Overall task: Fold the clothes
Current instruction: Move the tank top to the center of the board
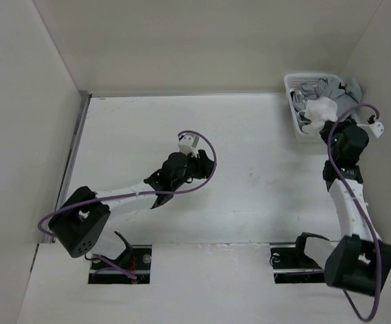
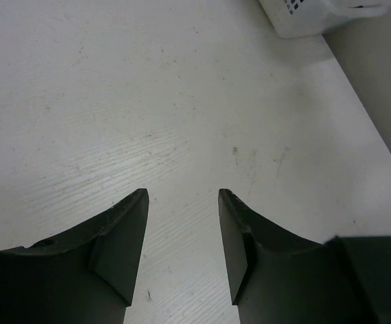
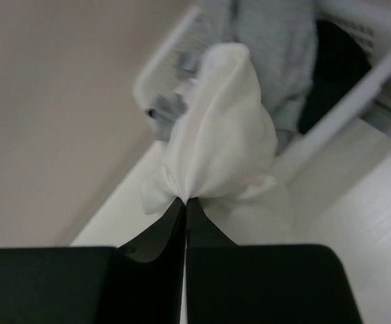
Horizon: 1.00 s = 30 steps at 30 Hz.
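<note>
The clothes (image 3: 222,135), a thin crumpled white garment, hang bunched from my right gripper (image 3: 184,200), whose jaws are shut on a pinched fold of it. In the top view the white garment (image 1: 320,108) sits over the near edge of the white basket (image 1: 294,111) at the back right, with the right gripper (image 1: 330,125) just below it. My left gripper (image 2: 181,196) is open over bare table, nothing between its fingers; in the top view the left gripper (image 1: 205,160) is near the table's middle.
Grey garments (image 1: 330,89) are heaped in the basket (image 3: 377,61), with a dark item (image 3: 333,64) among them. Walls enclose the table on the left, back and right. A corner of the basket (image 2: 303,20) shows at the top of the left wrist view.
</note>
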Each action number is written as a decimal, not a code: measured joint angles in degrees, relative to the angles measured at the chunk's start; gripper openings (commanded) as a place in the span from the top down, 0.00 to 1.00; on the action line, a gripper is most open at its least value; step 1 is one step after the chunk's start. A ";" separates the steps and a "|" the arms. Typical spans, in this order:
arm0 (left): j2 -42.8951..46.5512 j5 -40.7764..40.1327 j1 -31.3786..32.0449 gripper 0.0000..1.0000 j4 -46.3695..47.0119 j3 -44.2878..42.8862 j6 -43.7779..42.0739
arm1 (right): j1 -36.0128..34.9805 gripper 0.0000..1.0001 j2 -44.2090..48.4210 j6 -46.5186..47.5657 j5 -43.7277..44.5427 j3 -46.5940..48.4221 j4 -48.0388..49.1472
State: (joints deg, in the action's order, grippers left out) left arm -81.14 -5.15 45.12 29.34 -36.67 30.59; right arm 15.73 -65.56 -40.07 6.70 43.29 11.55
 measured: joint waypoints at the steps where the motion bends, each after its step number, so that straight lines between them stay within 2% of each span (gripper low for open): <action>1: 0.00 0.02 -0.24 0.57 0.11 0.07 0.13 | -1.40 0.99 3.56 -0.04 0.11 0.24 -0.37; 4: 0.33 0.00 -1.90 0.58 0.35 0.66 0.98 | -8.00 0.99 10.99 -0.02 -0.24 3.50 -2.29; 6: 1.22 -0.22 -3.67 0.58 0.11 1.38 1.92 | -13.25 0.99 12.85 -0.04 -1.33 7.63 -3.85; 14: 11.08 -2.27 -14.45 0.58 -2.16 4.22 7.78 | -37.11 0.96 9.42 1.51 -8.76 28.52 -6.01; 17: 14.75 -2.47 -18.58 0.58 -3.43 5.51 10.08 | -42.40 0.94 7.65 1.77 -11.58 30.88 -4.68; 19: 17.03 -2.47 -21.24 0.58 -4.55 6.62 11.52 | -44.19 0.91 6.86 1.14 -12.85 28.68 -2.91; 22: 20.09 -2.38 -24.48 0.59 -6.14 8.61 13.00 | -45.44 0.89 5.90 -0.85 -14.16 19.41 1.31; 24: 21.62 -2.40 -25.79 0.59 -7.23 9.99 13.57 | -44.87 0.80 3.41 -2.69 -15.34 12.44 2.80; 27: 21.51 -2.43 -26.32 0.59 -8.66 10.67 13.81 | -39.01 0.61 -5.88 -4.35 -16.17 6.69 1.79; 30: 19.76 -2.56 -25.42 0.58 -9.49 10.67 13.84 | -32.15 0.54 -12.68 -4.46 -13.88 4.96 -1.27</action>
State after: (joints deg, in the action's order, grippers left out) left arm -61.39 -7.70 19.70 19.86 -26.00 44.42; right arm -16.43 -78.24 -44.53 -7.18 48.25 10.28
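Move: The closed right gripper already holds the white tank top; the board's centre lies about 40 cm to its left, nearly level forward (1 cm back) and 23 cm below. The basket's middle is roughly 18 cm ahead, 6 right and 16 below, its grey clothes about 20 ahead, 12 right and 12 below. From the left gripper, that centre is about 8 cm ahead, straight in line sideways and 14 below. Swing the right gripper left across the board with the tank top, some 34 cm, climbing nearly 30 cm, easing back and turning counter-clockwise with fingers tipping up; then whip it down and forward, opening to let the tank top go, and come back a little right. Meanwhile clear the left gripper about 18 cm left, still part-open. ##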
